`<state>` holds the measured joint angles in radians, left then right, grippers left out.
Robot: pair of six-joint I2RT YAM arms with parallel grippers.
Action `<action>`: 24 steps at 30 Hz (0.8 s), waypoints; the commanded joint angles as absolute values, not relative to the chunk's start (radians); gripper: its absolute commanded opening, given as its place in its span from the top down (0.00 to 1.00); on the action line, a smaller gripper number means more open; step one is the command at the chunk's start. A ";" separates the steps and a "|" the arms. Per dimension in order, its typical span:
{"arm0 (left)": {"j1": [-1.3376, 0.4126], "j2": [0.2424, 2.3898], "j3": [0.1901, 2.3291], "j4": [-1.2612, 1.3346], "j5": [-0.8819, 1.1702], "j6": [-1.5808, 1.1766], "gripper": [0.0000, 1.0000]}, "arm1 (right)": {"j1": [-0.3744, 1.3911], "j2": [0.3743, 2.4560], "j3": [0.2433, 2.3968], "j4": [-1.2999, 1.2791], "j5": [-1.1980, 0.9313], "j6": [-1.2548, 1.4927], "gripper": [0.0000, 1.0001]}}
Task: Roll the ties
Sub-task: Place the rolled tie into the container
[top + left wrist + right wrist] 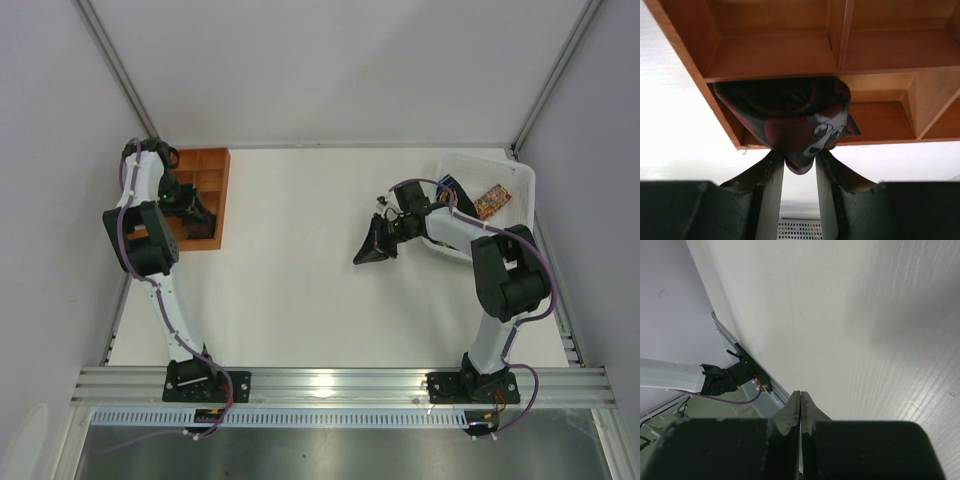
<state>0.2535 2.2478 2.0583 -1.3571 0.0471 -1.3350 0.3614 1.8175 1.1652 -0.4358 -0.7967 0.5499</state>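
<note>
A rolled dark maroon tie (pixel 785 112) with a white-and-black patterned patch lies at the front edge of the orange compartment tray (pixel 775 55). It sits partly in a front compartment and bulges out over the rim. My left gripper (pixel 800 157) is closed on the roll's lower edge, with both fingertips pressing the fabric. In the top view the left gripper (pixel 198 215) is over the tray (pixel 215 165), and the tie shows beside it in the front right compartment. My right gripper (pixel 800 395) is shut and empty, held above the bare table (pixel 372 245).
A white bin (pixel 520 180) stands at the back right, behind the right arm. It holds a multicoloured patterned tie (pixel 492 202) and a darker one (pixel 447 185). The tray sits against the left edge of the table.
</note>
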 commanded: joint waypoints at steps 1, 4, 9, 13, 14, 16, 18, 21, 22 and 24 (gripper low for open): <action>0.262 2.304 2.091 -1.462 0.046 -1.338 0.64 | 0.359 1.827 1.167 -0.428 -0.811 0.554 1.00; 0.262 2.315 2.079 -1.462 0.037 -1.339 0.65 | 0.357 1.829 1.167 -0.428 -0.813 0.555 1.00; 0.262 2.293 2.083 -1.462 0.046 -1.339 0.61 | 0.357 1.828 1.166 -0.430 -0.811 0.554 1.00; 0.261 2.247 2.095 -1.463 0.054 -1.341 0.55 | 0.357 1.829 1.169 -0.425 -0.813 0.555 1.00; 0.262 2.237 2.101 -1.463 0.055 -1.341 0.52 | 0.359 1.830 1.169 -0.423 -0.815 0.557 1.00; 0.261 2.217 2.102 -1.463 0.055 -1.342 0.45 | 0.357 1.830 1.167 -0.422 -0.816 0.557 1.00; 0.262 2.189 2.095 -1.465 0.063 -1.341 0.37 | 0.359 1.829 1.167 -0.423 -0.818 0.557 1.00; 0.261 2.155 2.091 -1.463 0.080 -1.330 0.29 | 0.357 1.827 1.167 -0.423 -0.818 0.557 1.00; 0.259 2.145 2.091 -1.463 0.081 -1.327 0.27 | 0.357 1.827 1.167 -0.423 -0.818 0.557 1.00; 0.250 2.113 2.088 -1.463 0.077 -1.310 0.25 | 0.359 1.825 1.169 -0.425 -0.821 0.557 1.00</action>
<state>0.2546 2.2269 2.0659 -1.3533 0.0666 -1.3270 0.3614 1.8259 1.1652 -0.4358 -0.7986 0.5499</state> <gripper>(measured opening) 0.745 0.010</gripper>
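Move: The left hand has the top right edge of the rolled tie between its half-closed fingers. The tie's middle lies about 1 cm back, 2 cm left and 2 cm below, in the wooden tray's near right corner compartment. The empty compartment beyond it is about 6 cm ahead and 2 cm left; the one beside it is 1 cm back, some 10 cm left. From the idle right hand the tie lies roughly 42 cm left and 11 cm ahead. Down first, by only about 1 cm: the left hand, fingers pointing down, pushes the pinched edge of the rolled tie farther into the corner compartment and stays there briefly. The fingers then spread from about a third to three quarters open, letting go of the tie, and the hand rises some 2 cm straight up off it, hardly turning. ##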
